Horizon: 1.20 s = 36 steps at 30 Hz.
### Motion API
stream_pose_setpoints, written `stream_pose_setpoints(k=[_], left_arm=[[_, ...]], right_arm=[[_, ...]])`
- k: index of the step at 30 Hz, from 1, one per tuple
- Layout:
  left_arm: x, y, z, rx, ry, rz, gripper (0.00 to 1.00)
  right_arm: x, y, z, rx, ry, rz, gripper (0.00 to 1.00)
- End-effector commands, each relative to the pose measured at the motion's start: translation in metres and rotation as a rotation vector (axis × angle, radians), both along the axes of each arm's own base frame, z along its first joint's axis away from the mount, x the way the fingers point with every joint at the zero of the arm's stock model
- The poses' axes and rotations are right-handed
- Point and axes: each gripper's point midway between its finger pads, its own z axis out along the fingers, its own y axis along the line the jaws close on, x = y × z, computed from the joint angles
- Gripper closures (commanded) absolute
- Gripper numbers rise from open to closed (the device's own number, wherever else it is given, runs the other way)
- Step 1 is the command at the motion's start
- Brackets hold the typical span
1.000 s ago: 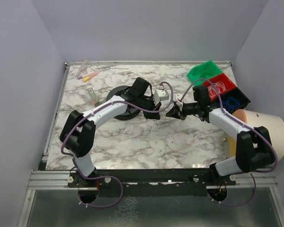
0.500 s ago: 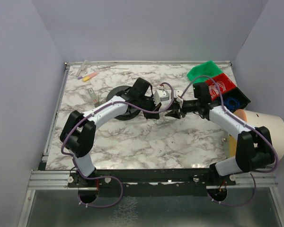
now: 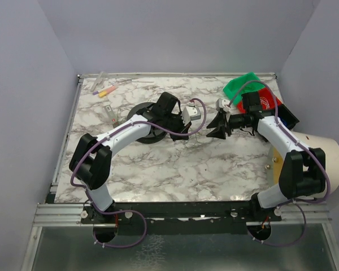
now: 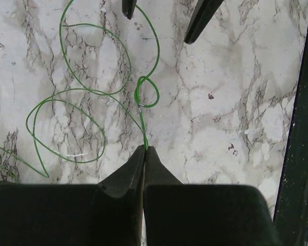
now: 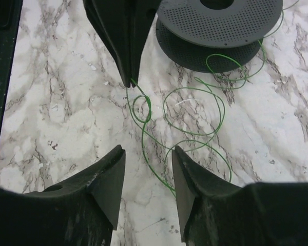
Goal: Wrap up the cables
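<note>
The cable is a hair-thin green wire lying in loose loops on the marble table, with one small tight loop close to my left fingertips. My left gripper is shut on the cable's end, well above the table. In the right wrist view the cable trails from the left gripper toward my right gripper. The right gripper is open with nothing held, and the strand lies on the table below the gap between its fingers. From above, the right gripper stands a short way right of the left one.
A black perforated spool lies behind the left gripper, with green wire curling round its base. Green, red and black bins sit at the back right. A beige drum stands at the right edge. Pens lie at the back left.
My right gripper has opened and drawn back to the right, away from the left gripper. The left gripper has stayed put, still shut on the cable.
</note>
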Motion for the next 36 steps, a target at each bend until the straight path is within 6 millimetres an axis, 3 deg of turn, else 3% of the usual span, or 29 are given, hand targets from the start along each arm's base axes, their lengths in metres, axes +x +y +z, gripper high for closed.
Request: stream_pose_setpoints(k=[1, 4, 8, 21, 28, 36], left_arm=[[0.003, 0.005, 0.011, -0.002, -0.065, 0.005, 1.00], [0.003, 0.005, 0.009, 0.001, -0.066, -0.001, 1.00], [0.000, 0.003, 0.007, 0.005, -0.072, -0.012, 1.00], [-0.004, -0.003, 0.007, 0.025, -0.100, -0.020, 1.00], [-0.005, -0.004, 0.007, 0.024, -0.096, -0.020, 1.00], [-0.004, -0.007, 0.015, 0.006, -0.086, -0.008, 1.00]], right_arm=[[0.011, 0.004, 0.004, 0.065, 0.077, -0.081, 0.55], [0.011, 0.008, 0.003, 0.096, 0.116, -0.072, 0.58], [0.019, 0.012, 0.000, 0.120, 0.188, -0.105, 0.70], [-0.001, 0.029, -0.006, 0.143, 0.273, 0.018, 0.75], [-0.004, 0.029, -0.005, 0.145, 0.265, 0.043, 0.99], [-0.003, 0.025, -0.013, 0.103, 0.225, 0.038, 1.00]])
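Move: The part of the green cable to be pinched, at a small knotted loop, lies about 3 cm left of the open right fingers, straight across and some 1 cm lower. The black spool stands about 26 cm to the right hand's left and 5 cm farther out, and the red bin some 20 cm to its right and 13 cm farther out. The closed left hand already holds the cable; the loop is roughly 4 cm to its right, about level. The right fingers close on the green cable right by the small loop, a few centimetres from the left fingertips. To get there the right hand first swings about 2 cm forward, then comes back and goes some 2.5 cm left towards the left hand while sinking about 1 cm, rolling some 15 degrees about its fingers. The left hand stays nearly in place and keeps its pinch. ##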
